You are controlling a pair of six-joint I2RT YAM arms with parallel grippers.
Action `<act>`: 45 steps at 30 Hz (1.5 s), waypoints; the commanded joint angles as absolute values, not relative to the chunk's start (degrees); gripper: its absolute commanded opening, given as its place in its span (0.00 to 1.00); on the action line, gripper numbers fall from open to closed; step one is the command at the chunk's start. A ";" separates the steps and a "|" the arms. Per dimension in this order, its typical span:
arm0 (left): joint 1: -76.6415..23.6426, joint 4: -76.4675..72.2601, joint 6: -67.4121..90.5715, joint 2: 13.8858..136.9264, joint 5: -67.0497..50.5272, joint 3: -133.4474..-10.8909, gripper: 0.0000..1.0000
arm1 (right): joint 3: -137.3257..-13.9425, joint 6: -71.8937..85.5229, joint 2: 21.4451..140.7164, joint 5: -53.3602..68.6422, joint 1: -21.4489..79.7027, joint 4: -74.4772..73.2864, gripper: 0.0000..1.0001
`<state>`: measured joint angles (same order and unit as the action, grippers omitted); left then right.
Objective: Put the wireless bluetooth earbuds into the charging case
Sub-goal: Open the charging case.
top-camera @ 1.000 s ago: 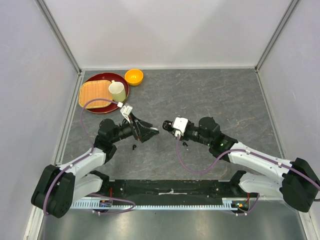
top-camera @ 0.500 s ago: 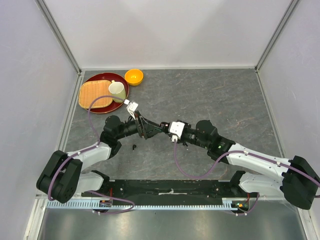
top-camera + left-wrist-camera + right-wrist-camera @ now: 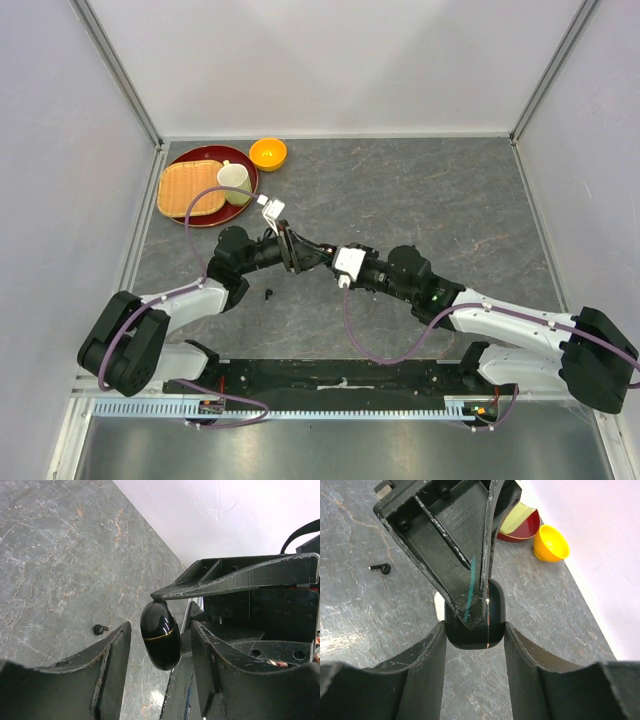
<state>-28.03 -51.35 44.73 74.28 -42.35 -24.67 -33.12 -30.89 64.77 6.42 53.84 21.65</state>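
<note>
The charging case, black and glossy with a thin gold seam, is pinched between the fingers of my right gripper, which is shut on it. My left gripper faces it head on; the case hangs between the left jaws with a gap on each side, so that gripper is open. In the top view both grippers meet above the table's middle, left gripper against right gripper. Two black earbuds lie on the table below.
At the back left stands a red tray with a woven mat and a pale cup. An orange bowl sits beside it. Walls close the table on three sides.
My left gripper has swung right to meet the right gripper and its jaws have narrowed around the case. The right arm has barely moved and still holds the case.
</note>
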 commanded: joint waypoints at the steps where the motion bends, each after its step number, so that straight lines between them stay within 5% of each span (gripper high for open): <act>1: -28.74 -51.42 45.79 75.23 -42.80 -27.68 0.54 | -32.96 -31.64 65.39 4.66 54.84 26.37 0.00; 6: -28.92 -50.80 45.53 75.58 -43.42 -28.04 0.36 | -33.40 -31.90 66.00 4.83 55.55 26.63 0.00; 11: -29.09 -50.80 44.30 75.68 -44.91 -28.13 0.03 | -33.40 -31.73 65.83 3.78 56.07 27.68 0.05; 12: -29.09 -51.15 44.04 75.50 -44.91 -27.86 0.02 | -33.40 -31.21 65.66 3.69 55.99 27.95 0.11; 14: -29.09 -52.03 43.42 75.15 -44.91 -27.42 0.02 | -34.36 -26.75 65.13 3.34 56.07 28.21 0.36; 15: -29.09 -53.16 43.24 74.71 -44.91 -26.64 0.02 | -34.89 -24.80 64.95 3.17 55.99 28.04 0.59; 16: -29.09 -53.52 43.07 74.27 -44.22 -26.20 0.02 | -36.11 -23.22 64.78 3.08 56.07 27.60 0.68; 24: -29.09 -51.50 35.87 65.40 -34.91 -20.14 0.02 | -39.03 -6.63 59.07 -4.29 55.99 20.75 0.97; 26: -29.09 -50.72 32.79 61.54 -31.92 -18.12 0.02 | -38.49 2.33 56.00 -13.21 55.73 19.00 0.98; 32: -29.00 -46.31 24.97 51.70 -27.86 -19.42 0.02 | -42.53 19.05 50.19 -14.06 54.14 7.22 0.98; 37: -29.00 -52.12 22.59 52.20 -30.32 -20.39 0.02 | -47.28 42.66 49.57 -37.31 52.04 -8.29 0.98; 45: -29.18 -46.50 23.15 54.85 -36.03 -29.44 0.02 | -59.31 66.70 56.42 -9.25 39.46 -13.89 0.98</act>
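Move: Right between the left fingertips, about 1 cm to the right of the left hand point and level with it, is the black charging case. The right fingers still hold it, about 1 cm to the left of their own point. On the table some 17 cm below, counted from the left hand, the white case lies about 5 cm left and 2 back, one black earbud about 12 left and 9 back, the other about 9 right and 8 back. Closing its fingers on the black case in the right hand's grip, the left hand takes hold while both stay nearly still. The right fingers then open wide and let go; that hand lifts about 10 cm, then swings off right and somewhat forward, rolling strongly as its fingers come round to point mostly forward. The left hand keeps its pinch, rising some 8 cm and drifting a little left, its far side rolling up about 30 degrees. ##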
